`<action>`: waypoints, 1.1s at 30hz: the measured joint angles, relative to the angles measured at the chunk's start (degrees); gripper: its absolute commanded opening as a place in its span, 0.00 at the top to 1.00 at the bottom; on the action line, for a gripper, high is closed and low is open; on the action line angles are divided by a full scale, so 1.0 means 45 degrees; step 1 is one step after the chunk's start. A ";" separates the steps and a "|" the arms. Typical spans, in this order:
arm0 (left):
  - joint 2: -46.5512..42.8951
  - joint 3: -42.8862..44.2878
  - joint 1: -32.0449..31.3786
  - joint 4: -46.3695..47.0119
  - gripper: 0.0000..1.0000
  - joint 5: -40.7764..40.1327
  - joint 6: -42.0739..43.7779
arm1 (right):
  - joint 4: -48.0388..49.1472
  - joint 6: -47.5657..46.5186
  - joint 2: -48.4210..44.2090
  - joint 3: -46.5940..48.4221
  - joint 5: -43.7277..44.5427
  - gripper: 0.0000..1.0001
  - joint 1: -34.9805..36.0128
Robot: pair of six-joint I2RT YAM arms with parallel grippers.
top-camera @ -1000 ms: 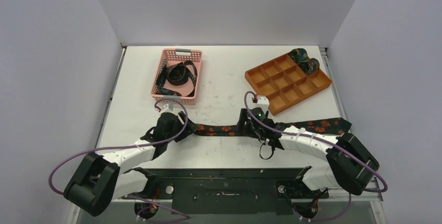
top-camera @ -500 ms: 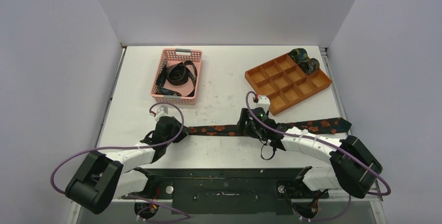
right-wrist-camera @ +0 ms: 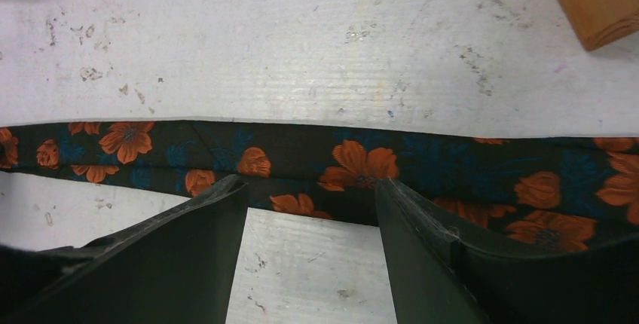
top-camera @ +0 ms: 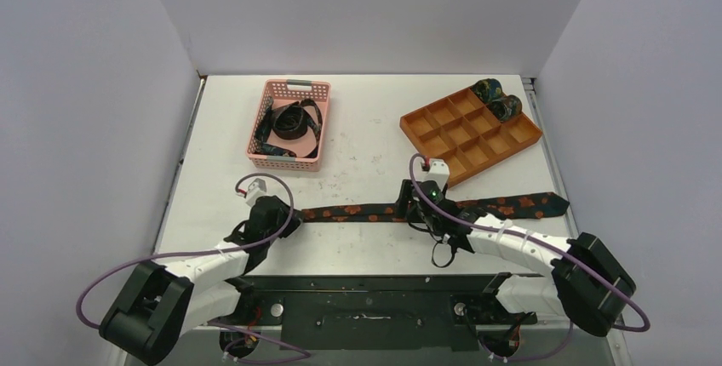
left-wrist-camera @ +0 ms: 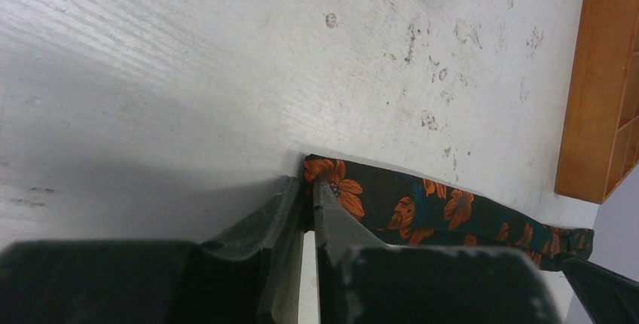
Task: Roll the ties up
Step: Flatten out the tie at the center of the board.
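Note:
A long dark tie (top-camera: 358, 211) with orange flowers lies flat across the near half of the table, its wide end at the right (top-camera: 545, 204). My left gripper (top-camera: 294, 215) is shut on its narrow end; in the left wrist view the fingertips (left-wrist-camera: 310, 184) pinch the corner of the tie (left-wrist-camera: 422, 207). My right gripper (top-camera: 415, 208) stands open over the middle of the strip. In the right wrist view both its fingertips (right-wrist-camera: 309, 182) rest on the near edge of the tie (right-wrist-camera: 316, 154). Two rolled ties (top-camera: 496, 98) sit in the tray's far corner.
A pink mesh basket (top-camera: 289, 89) at the back left holds loose dark ties (top-camera: 289, 123). An orange compartment tray (top-camera: 477, 149) stands at the back right, close behind the right gripper. Its corner (right-wrist-camera: 595, 0) shows in the right wrist view.
My left gripper has shut on the tie's narrow end and drawn back to the left. The strip now lies straighter and thinner. The right gripper shifted slightly right and stayed open.

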 measured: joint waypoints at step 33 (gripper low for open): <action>-0.7839 0.0019 0.0005 -0.6319 0.13 0.1773 -0.0398 | -0.2215 -0.2832 0.3070 0.2924 0.0835 0.39 -0.0131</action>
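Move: The tie's left end sits right at the left hand's nearly shut fingertips, about 1 cm ahead, 1 cm right and 1 cm below; the basket is some 21 cm ahead, 2 cm left and 3 cm higher. Under the open right hand runs the tie's middle stretch, about 1 cm ahead, level sideways and 3 cm down. From this hand the wooden tray lies roughly 17 cm ahead, 14 cm right and 2 cm lower. Open the left gripper wide at the tie's left end and lift it clear, about 6 cm up and 4.5 cm back towards the base. Meanwhile raise the half-open right gripper and swing it some 6.5 cm right along the tie, then back left, ending a little forward and lower over the cloth, rolled so its left side dips. ##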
